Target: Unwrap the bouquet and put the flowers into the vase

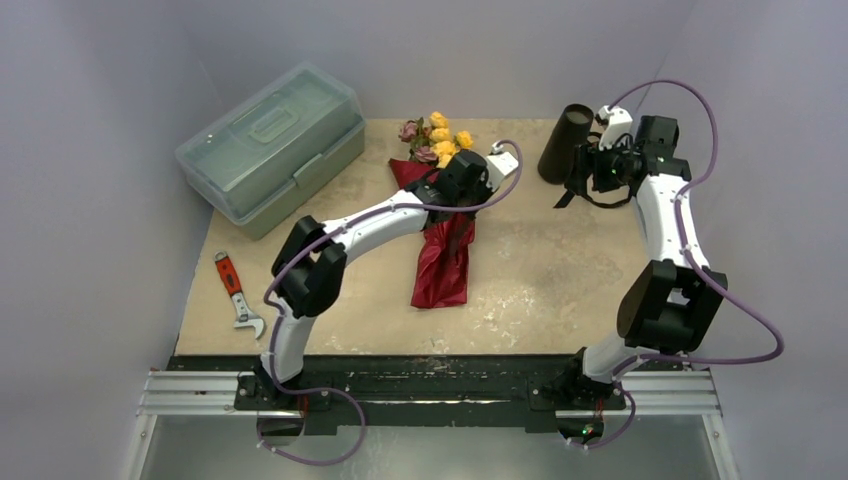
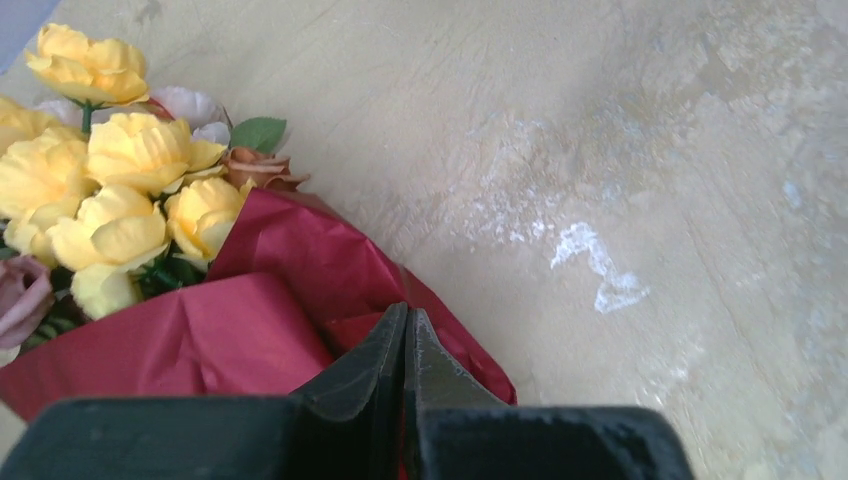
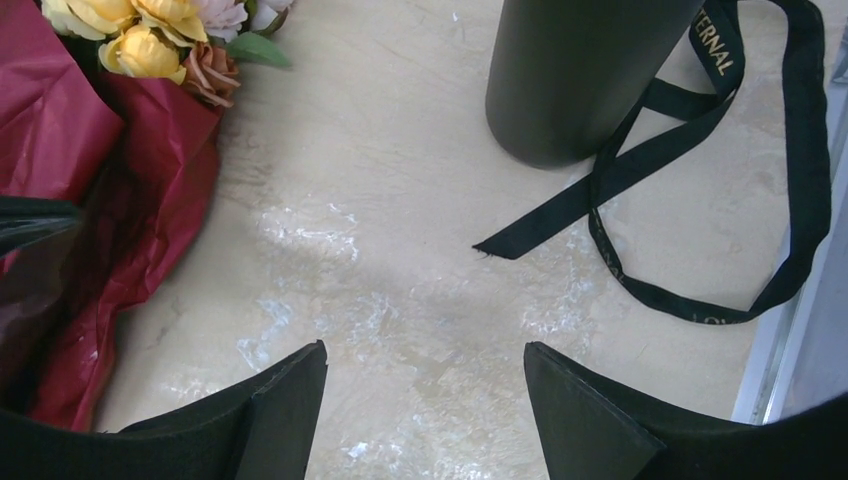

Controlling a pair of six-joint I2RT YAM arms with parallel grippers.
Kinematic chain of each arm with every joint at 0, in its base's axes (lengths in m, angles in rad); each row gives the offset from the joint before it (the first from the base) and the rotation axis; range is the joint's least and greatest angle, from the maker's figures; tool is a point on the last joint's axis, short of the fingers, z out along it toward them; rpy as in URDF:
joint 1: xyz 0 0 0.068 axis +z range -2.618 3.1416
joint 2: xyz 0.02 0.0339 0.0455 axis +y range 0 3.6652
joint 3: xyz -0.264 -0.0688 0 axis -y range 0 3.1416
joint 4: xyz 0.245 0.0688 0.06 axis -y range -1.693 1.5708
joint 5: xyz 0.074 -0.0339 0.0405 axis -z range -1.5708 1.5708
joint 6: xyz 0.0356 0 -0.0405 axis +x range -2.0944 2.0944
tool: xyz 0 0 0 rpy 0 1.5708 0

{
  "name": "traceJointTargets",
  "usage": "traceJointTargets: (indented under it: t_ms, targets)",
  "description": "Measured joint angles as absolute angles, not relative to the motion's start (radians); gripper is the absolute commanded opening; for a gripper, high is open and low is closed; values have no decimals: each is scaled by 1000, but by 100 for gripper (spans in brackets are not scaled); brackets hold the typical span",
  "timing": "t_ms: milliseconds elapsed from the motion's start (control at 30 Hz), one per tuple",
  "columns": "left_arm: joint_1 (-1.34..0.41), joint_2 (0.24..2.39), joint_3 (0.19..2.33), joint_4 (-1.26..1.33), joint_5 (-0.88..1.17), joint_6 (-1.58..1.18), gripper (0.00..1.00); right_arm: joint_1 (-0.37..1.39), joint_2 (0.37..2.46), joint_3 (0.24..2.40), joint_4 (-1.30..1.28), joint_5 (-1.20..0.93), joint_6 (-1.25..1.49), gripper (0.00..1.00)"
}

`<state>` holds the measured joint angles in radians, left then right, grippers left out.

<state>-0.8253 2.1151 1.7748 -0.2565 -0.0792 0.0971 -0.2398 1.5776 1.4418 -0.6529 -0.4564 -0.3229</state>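
The bouquet lies in the middle of the table, its red paper [image 1: 441, 262] pointing toward me and its yellow and pink flowers [image 1: 438, 135] toward the back. My left gripper [image 2: 408, 318] is moving high over the right edge of the red paper [image 2: 300, 270], just below the yellow flowers [image 2: 130, 190]. Its fingers are pressed together, with a sliver of red between them. The black vase [image 1: 566, 143] stands at the back right. My right gripper [image 3: 425, 360] hovers open over bare table, near the vase [image 3: 580, 70]. A loose black ribbon [image 3: 700, 150] lies around the vase's foot.
A translucent green-grey lidded box [image 1: 270, 145] stands at the back left. A red-handled wrench [image 1: 236, 292] lies near the table's front left edge. Grey walls close in the table on three sides.
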Motion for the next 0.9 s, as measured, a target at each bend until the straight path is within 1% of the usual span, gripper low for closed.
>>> traceJointTargets:
  t_ms: [233, 433, 633, 900]
  targets:
    - [-793, 1919, 1666, -294, -54, 89, 0, -215, 1583, 1443, -676, -469, -335, 76]
    - [-698, 1756, 1556, -331, -73, 120, 0, -168, 1584, 1443, -681, -483, -337, 76]
    - [-615, 1601, 1390, -349, -141, 212, 0, -121, 1605, 1449, -680, -493, -334, 76]
    - [-584, 1452, 1235, -376, -274, 314, 0, -40, 1657, 1460, -680, -493, -329, 76]
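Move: The left hand, shut on the wrapper's free edge, is taking it to clear table about 24 cm to its left and 3 cm nearer the base. From it the wrapper's middle lies about 8 cm left, 7 cm back and 6 cm below, the flowers 16 cm ahead and 8 cm left, and the green box 13 cm ahead, 45 cm left. From the right hand the wrapper is roughly 28 cm left, 6 cm back and 13 cm below; the vase stands 14 cm ahead, nearly in line. Still pinching the wrapper's edge between shut fingers, the left hand lifts it about 8 cm, then sweeps it some 24 cm left across the bouquet towards the green box, ending a little nearer the base while the wrist turns counter-clockwise and its left side rises. The open right hand travels about 9 cm left towards the wrapper, sinking slightly late on and turning counter-clockwise, touching nothing. ##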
